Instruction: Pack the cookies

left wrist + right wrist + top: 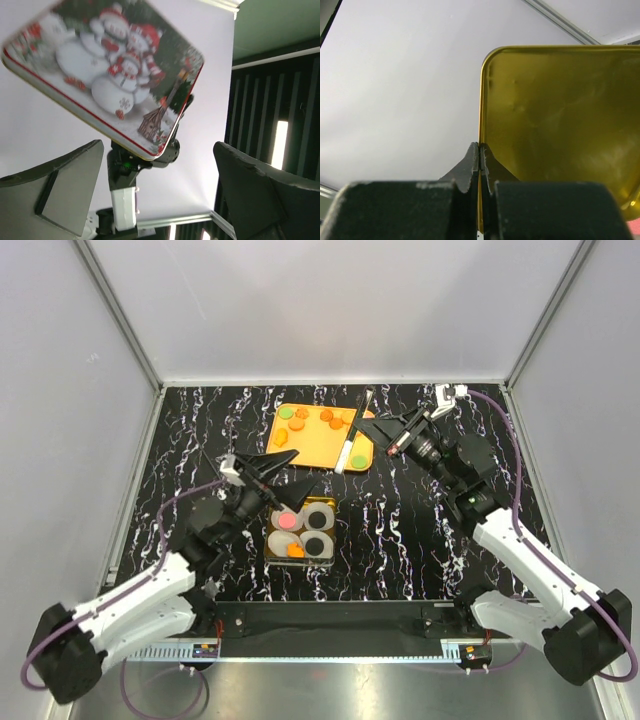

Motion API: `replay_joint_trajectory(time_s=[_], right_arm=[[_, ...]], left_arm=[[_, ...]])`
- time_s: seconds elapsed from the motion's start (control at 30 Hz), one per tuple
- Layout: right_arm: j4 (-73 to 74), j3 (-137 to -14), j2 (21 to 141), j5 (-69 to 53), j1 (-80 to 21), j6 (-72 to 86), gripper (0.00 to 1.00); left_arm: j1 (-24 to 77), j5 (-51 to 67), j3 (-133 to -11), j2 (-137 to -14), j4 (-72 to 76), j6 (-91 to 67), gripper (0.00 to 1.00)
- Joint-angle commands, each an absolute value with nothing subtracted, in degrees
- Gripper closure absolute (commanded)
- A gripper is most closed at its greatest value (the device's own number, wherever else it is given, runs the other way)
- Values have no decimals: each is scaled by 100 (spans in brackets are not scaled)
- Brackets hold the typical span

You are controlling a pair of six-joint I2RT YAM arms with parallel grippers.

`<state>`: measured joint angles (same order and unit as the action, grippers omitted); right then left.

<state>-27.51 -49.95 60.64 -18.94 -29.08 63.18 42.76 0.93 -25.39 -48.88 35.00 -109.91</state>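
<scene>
Several cookies lie on the orange tray; others sit in white paper cups inside a tin box, among them a pink one and an orange one. My right gripper is shut on the rim of the tin lid and holds it up on edge over the tray's right side. In the right wrist view the gripper pinches the lid's gold inner side. My left gripper hangs open over the box's far edge; from it the snowman lid shows.
The black marbled tabletop is ringed by white enclosure walls. The tray lies at the back centre and the box in front of it, between the two arms. An aluminium rail runs along the near edge.
</scene>
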Motion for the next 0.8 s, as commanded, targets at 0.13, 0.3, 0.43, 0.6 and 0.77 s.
replay_joint_trajectory(time_s=[0.13,0.3,0.43,0.6,0.77], right_arm=[[-2786,-5098,5774,-1793,-2865,6196,100],[-2900,-5071,5809,-1960,-2874,6319,100],[-2900,-5097,5783,-2083,-2874,6372,100],[-2927,-5142,5792,-2197,-2874,6468,100],[-3049,-5168,5801,-2285,-2874,6583,100]], left_arm=[[2920,1658,-2320,-4551,3285,-10415,1],[2234,3503,-2601,-6168,5517,-10257,3],[1987,4025,-2874,-6749,6519,-10151,3],[1680,4631,-3313,-7022,6978,-10134,2],[1468,5000,-3480,-7320,7144,-10133,2]])
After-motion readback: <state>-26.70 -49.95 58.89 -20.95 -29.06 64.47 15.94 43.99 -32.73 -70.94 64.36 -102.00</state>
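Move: Ahead and to the right of the open left hand, the tin lid stands on edge in the right hand's grip, its middle about 6 cm farther out, 9 cm to the right and roughly 3 cm lower. The tin of cups lies some 30 cm beneath the left hand, about 3 cm nearer the base and 2 cm left; the cookie tray is about 20 cm ahead, 3 cm right, 32 cm down. From the right hand, the lid's middle is about 8 cm below and 1 cm left. Swinging forward about 5 cm and left some 3 cm in front of the lid's snowman face, the empty left hand dips about 6 cm, then climbs back to slightly above its starting height. Its fingers stay wide open, tipping upward and turning clockwise to point more to the right. The right hand keeps its pinch on the lid's rim, easing back about a centimetre. ##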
